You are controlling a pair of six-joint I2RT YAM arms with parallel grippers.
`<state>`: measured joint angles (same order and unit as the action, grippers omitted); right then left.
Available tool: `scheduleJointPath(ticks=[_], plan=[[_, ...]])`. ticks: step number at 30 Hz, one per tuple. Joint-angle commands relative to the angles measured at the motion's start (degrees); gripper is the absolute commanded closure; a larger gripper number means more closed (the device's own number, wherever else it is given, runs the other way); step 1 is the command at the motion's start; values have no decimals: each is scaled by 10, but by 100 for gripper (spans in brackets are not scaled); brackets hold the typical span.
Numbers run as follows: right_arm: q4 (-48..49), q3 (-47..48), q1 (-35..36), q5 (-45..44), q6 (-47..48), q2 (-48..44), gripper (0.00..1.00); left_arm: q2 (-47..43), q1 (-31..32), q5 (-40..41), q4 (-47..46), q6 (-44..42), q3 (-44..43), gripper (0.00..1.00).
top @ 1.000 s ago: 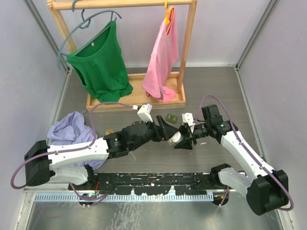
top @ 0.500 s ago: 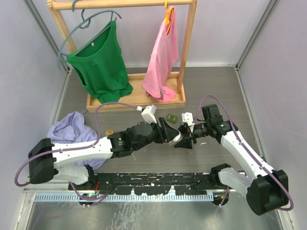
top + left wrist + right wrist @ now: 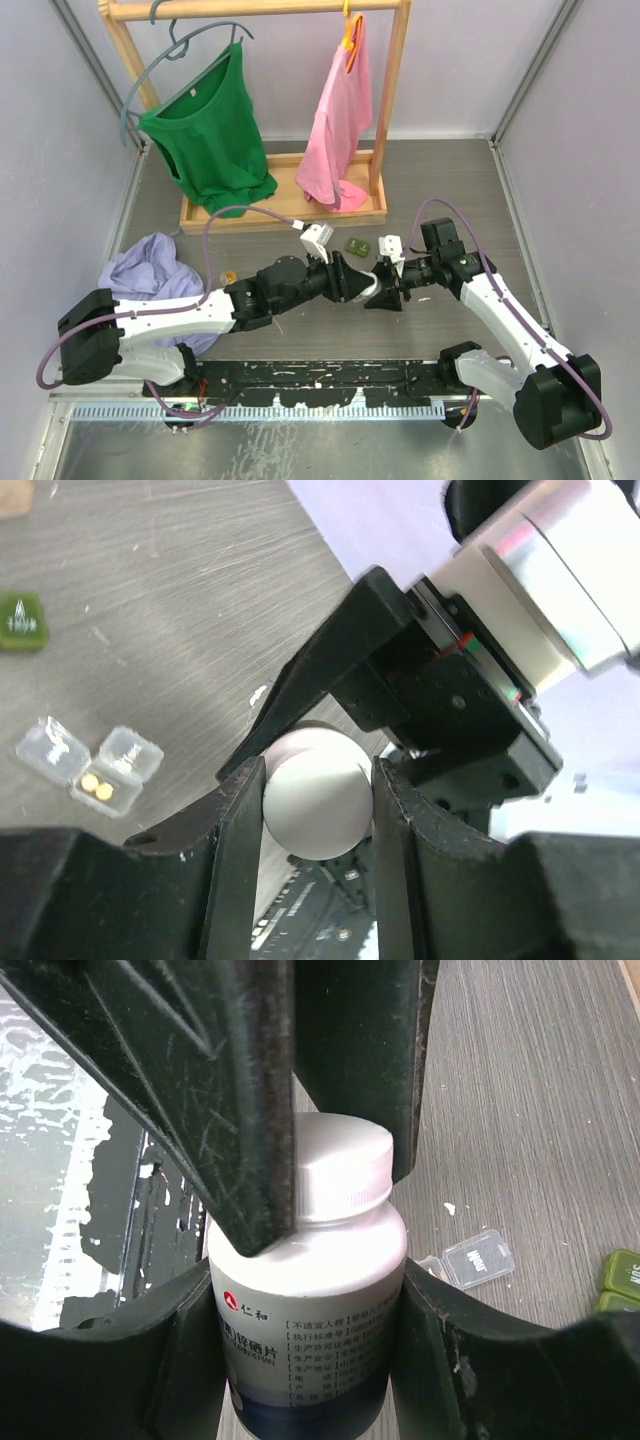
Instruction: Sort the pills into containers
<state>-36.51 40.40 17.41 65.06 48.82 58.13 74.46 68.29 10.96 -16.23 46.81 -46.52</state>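
Observation:
My right gripper (image 3: 305, 1300) is shut on the body of a white pill bottle (image 3: 305, 1290) and holds it above the table. My left gripper (image 3: 315, 780) is shut on the bottle's white cap (image 3: 315, 800); its black fingers (image 3: 240, 1110) flank the cap in the right wrist view. In the top view the two grippers meet at the bottle (image 3: 372, 286). The clear container (image 3: 90, 765) lies open on the table with two yellow pills (image 3: 97, 787) in one compartment; its lid also shows in the right wrist view (image 3: 478, 1258). The dark green container (image 3: 360, 245) lies beyond the grippers.
A wooden rack (image 3: 285, 205) at the back carries a green shirt (image 3: 210, 140) and a pink shirt (image 3: 340, 130). A lavender cloth (image 3: 150, 270) is heaped at the left. A small orange bit (image 3: 228, 276) lies beside it. A black rail (image 3: 320, 380) runs along the near edge.
My left gripper has closed, and its fingers now sit round the cap. My right gripper and the bottle have stayed in place.

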Motion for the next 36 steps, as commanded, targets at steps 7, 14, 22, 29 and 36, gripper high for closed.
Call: scheduleJointPath(ticks=[7,14,22,29,36], plan=[[21,20,0,37,0,-7,85,11,-18,-307,-206,-350,57,91],[18,20,1,38,4,-7,85,-1,-26,-265,-253,-317,80,64],[17,21,1,37,5,-7,85,-74,-26,-146,-291,-210,138,1],[16,21,1,35,6,-8,85,-132,-26,-113,-234,-129,146,2],[16,22,1,35,7,-8,85,-179,-26,-54,-202,-62,163,2]])
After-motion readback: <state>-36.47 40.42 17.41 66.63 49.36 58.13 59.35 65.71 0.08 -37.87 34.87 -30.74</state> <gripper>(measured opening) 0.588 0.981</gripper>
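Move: The white cap of the pill bottle is already between the left fingertips, practically at the hand point. The bottle's body sits about 4 cm to the right and 2 cm lower. The open clear pill box lies almost straight below, some 15 cm down and 1 cm left, with the green box 8 cm ahead and 1 cm left at that same depth. From the right hand, which holds the body, the cap is about 3 cm left and 3 cm above. Still pinching the cap, the left fingers roll it some 35 degrees clockwise as seen along them from the left hand, easing back slightly, then open wide and let go. The left hand draws away from the bottle, ending about 5 cm up and 5 cm left, a little farther back, while the right hand keeps its steady grip on the body. ##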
